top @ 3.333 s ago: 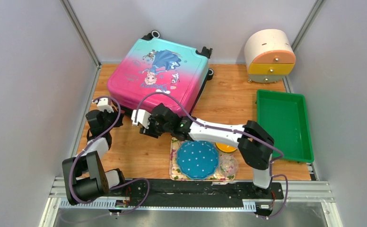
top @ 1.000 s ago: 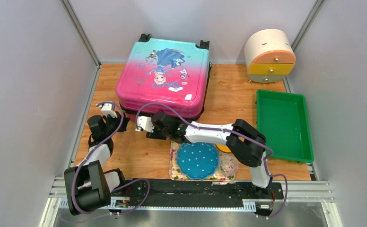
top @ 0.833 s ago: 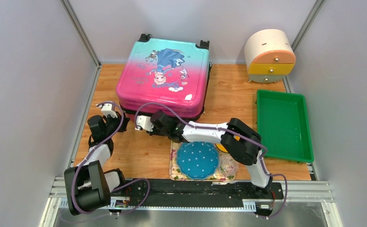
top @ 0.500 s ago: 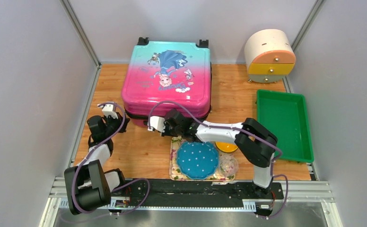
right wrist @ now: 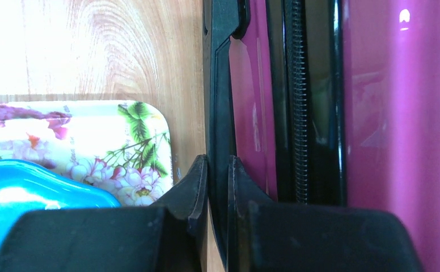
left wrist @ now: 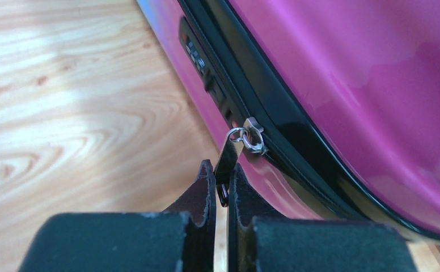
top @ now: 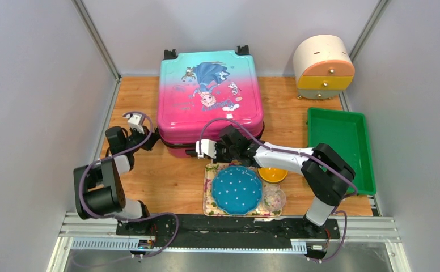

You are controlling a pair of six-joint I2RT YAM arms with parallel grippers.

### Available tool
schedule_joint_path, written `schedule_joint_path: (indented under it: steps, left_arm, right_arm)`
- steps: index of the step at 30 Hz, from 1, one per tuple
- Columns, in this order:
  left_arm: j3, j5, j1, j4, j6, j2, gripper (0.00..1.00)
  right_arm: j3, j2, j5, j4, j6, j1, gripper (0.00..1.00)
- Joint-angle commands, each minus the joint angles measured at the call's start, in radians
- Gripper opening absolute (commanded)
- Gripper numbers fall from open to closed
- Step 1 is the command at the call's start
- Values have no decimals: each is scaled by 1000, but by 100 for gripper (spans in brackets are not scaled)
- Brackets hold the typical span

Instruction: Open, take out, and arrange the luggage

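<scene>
The luggage (top: 209,90) lies flat and zipped at the back middle of the table, pink at its near end and turquoise at its far end. At its near left corner my left gripper (top: 153,137) is shut on the black zipper pull (left wrist: 227,161), which hangs from a silver ring on the black zipper trim. In that wrist view the left gripper (left wrist: 222,177) pinches the tab beside the pink shell (left wrist: 348,85). My right gripper (top: 226,145) is at the near side, and close up the right gripper (right wrist: 218,168) is shut on the thin black handle (right wrist: 219,85) there.
A floral tray (top: 209,173) just in front of the luggage holds a blue dotted plate (top: 236,190), an orange bowl (top: 273,174) and a clear cup (top: 274,198). A green tray (top: 311,147) lies at the right. A round cream cabinet (top: 322,65) stands back right.
My right gripper has shut on the handle and moved right, and the luggage has slid right and turned with it. My left arm has followed, still holding the zipper pull.
</scene>
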Motion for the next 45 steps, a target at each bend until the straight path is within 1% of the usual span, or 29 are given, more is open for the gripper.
schedule_joint_path:
  steps: [1,6,7,9,10,12,13,15,16,19,23,26,27,28,29,30,31,32,33,35,36,38,39,41,42,43,44,45]
  left_arm:
    - [191,-147,18,271,52,125,0]
    - [344,-180,-36,285,42,283,0]
    - [402,-205,-43,285,34,338,0]
    - [465,-228,-63,285,23,422,0]
    - [532,-249,-68,282,7,453,0]
    - [602,-268,-80,262,-6,533,0]
    - [667,-271,-85,256,-6,557,0]
    - [726,-282,-106,240,16,620,0]
    - [780,-297,-112,234,28,640,0]
    - [876,-314,-125,202,13,708,0]
    - [924,-343,-131,174,7,740,0]
    - [888,-326,-131,159,8,710,0]
    - [862,-316,-131,165,11,667,18]
    - [802,-305,-131,171,14,642,29]
    - [771,-305,-131,174,11,615,36]
    - [725,-303,-129,158,14,563,47]
    - [710,-305,-126,142,14,538,51]
    - [699,-309,-119,121,7,514,53]
    - [696,-309,-112,72,-22,477,54]
    - [705,-282,-83,14,-55,450,56]
    - [714,-260,-76,-46,-62,429,61]
    - [714,-211,-56,-108,-59,403,61]
    - [714,-199,-53,-128,-47,377,61]
    - [734,-193,-53,-186,-40,364,62]
    - [780,-199,-53,-204,-58,366,62]
    - [809,-220,-53,-223,-75,374,62]
    - [841,-228,-54,-246,-98,380,66]
    - [905,-236,-57,-252,-157,398,70]
  right_arm:
    - [-53,-42,120,-249,-35,-128,0]
    - [-72,-68,104,-260,-70,-171,0]
    - [-75,-69,98,-261,-75,-175,0]
    - [-83,-80,92,-261,-81,-181,0]
    - [-87,-82,91,-263,-81,-182,0]
    - [-90,-88,88,-268,-86,-188,0]
    - [-93,-89,81,-269,-87,-193,0]
    - [-96,-94,75,-274,-92,-205,0]
    - [-96,-95,72,-277,-93,-210,0]
    - [-98,-100,61,-289,-103,-228,0]
    - [-110,-117,46,-294,-116,-241,0]
    - [-84,-125,29,-310,-113,-242,0]
    - [-72,-128,22,-330,-109,-242,5]
    - [-58,-132,6,-337,-101,-241,14]
    - [-46,-143,-3,-346,-89,-241,33]
    - [-8,-149,-24,-373,-80,-242,39]
    - [12,-154,-35,-387,-69,-239,45]
    - [34,-164,-47,-402,-55,-240,53]
    - [78,-172,-81,-431,-35,-242,55]
    - [115,-187,-104,-458,-18,-239,59]
    - [133,-194,-135,-499,-8,-237,59]
    - [193,-209,-164,-543,2,-239,59]
    - [209,-217,-194,-594,6,-239,58]
    - [243,-253,-231,-634,34,-244,58]
    - [246,-270,-257,-640,57,-245,58]
    - [250,-302,-270,-639,118,-256,58]
    - [258,-315,-273,-637,152,-260,58]
    - [269,-324,-264,-633,187,-265,58]
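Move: Already pinched in the left fingers is the zipper pull, at the front end of the suitcase's left side; the rear left corner, where the pull is taken, lies about 30 cm ahead, level with the hand and at about its height, and the combination lock some 7 cm ahead and slightly lower. The right hand holds the suitcase handle, its middle about 1 cm to that hand's right. From there the blue plate is roughly 11 cm back and 11 right, the yellow bowl about 4 back and 24 right, both some 7 lower. Forward along the suitcase's left side the left hand draws the zipper pull about 23 cm, while the right hand keeps its grip on the handle and drags it some 6 cm to the right. Both then open and let go: the left backs off up and to the left with a little backward travel, and the right goes slightly farther right, then rises about 9 cm clear. ##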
